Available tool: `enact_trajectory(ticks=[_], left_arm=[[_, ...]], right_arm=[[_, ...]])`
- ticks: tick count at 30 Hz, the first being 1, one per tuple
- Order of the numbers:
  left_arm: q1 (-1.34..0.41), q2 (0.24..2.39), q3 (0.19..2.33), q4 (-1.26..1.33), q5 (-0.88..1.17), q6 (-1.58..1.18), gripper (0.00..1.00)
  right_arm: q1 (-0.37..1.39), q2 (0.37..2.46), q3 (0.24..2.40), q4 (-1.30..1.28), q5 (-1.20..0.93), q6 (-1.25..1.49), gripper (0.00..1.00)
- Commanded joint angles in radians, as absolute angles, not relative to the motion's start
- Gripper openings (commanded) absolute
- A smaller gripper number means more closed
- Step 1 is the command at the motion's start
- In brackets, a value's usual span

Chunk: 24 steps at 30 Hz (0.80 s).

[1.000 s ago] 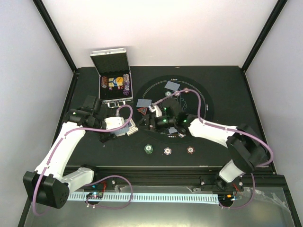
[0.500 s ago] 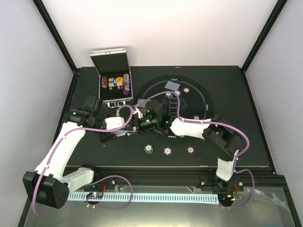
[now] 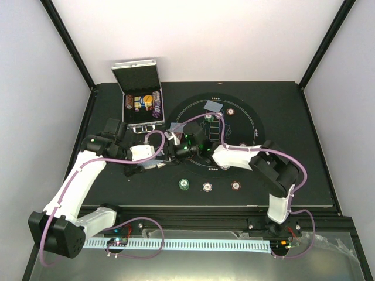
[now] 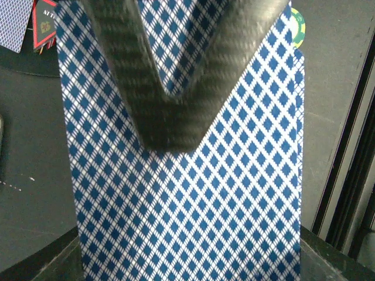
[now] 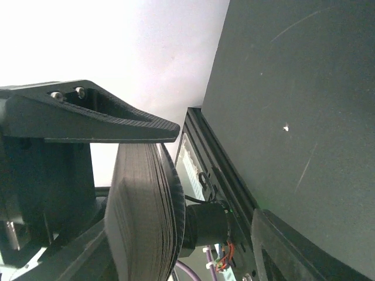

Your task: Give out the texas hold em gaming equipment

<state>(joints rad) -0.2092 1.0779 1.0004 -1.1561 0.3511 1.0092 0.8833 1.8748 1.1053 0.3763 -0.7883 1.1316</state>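
Observation:
My left gripper (image 3: 153,161) is shut on a deck of playing cards (image 4: 187,193) with blue diamond backs, held left of the round mat. My right gripper (image 3: 171,152) has reached across to that deck; one of its black fingers (image 4: 176,88) lies over the top card. In the right wrist view the deck (image 5: 140,211) shows edge-on beside the upper finger (image 5: 105,120), and the right gripper (image 5: 225,187) stands open. Cards lie on the mat. Green (image 3: 184,184), white (image 3: 207,187) and red (image 3: 236,186) chips sit in a row near the front. A red triangle token (image 4: 45,23) shows by one of the cards.
The silver case (image 3: 140,99) stands open at the back left with chips inside. The round black mat (image 3: 258,123) carries several more chips (image 3: 231,111). The right arm stretches across the mat's near half. A rail (image 3: 193,243) runs along the table's front edge.
My right arm moved slightly left from the mat's left edge to the deck in the left gripper, and its jaws narrowed somewhat. The left arm stayed still.

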Motion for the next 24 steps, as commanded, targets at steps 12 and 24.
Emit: enact_trajectory(ticks=[12,24], left_arm=[[-0.214,1.062,1.044,-1.159,0.358,1.005,0.02],[-0.213,1.062,1.038,-1.158,0.349,1.003,0.02]], right_arm=[[0.837,1.771,1.003,0.376,-0.775,1.117,0.27],[0.782,1.687,0.979,0.304,-0.769,1.071,0.04]])
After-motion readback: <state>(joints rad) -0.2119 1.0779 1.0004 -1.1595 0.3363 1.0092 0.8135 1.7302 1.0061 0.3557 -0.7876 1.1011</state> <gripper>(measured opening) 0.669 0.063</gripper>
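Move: The deck of cards, face down in the left hand, has its middle about 3 cm to the right hand's left and 1 cm back, roughly level with it, one right finger already over its upper face. From the right hand, the red triangle marker lies about 7 cm ahead and 5 cm right, the green chip stack 15 cm back and 8 cm right, both some 12 cm below. From the left hand, the deck's middle is 3 cm right, 1 cm ahead and 1 cm below. The deck's top card is drawn off by the right hand: its finger, already on the card's back, pulls right about 4 cm and rises some 2 cm, easing slightly forward late on. On the way its fingers shut almost fully, ending with the card pinched between them, while the left hand stays put and keeps its hold on the deck. ##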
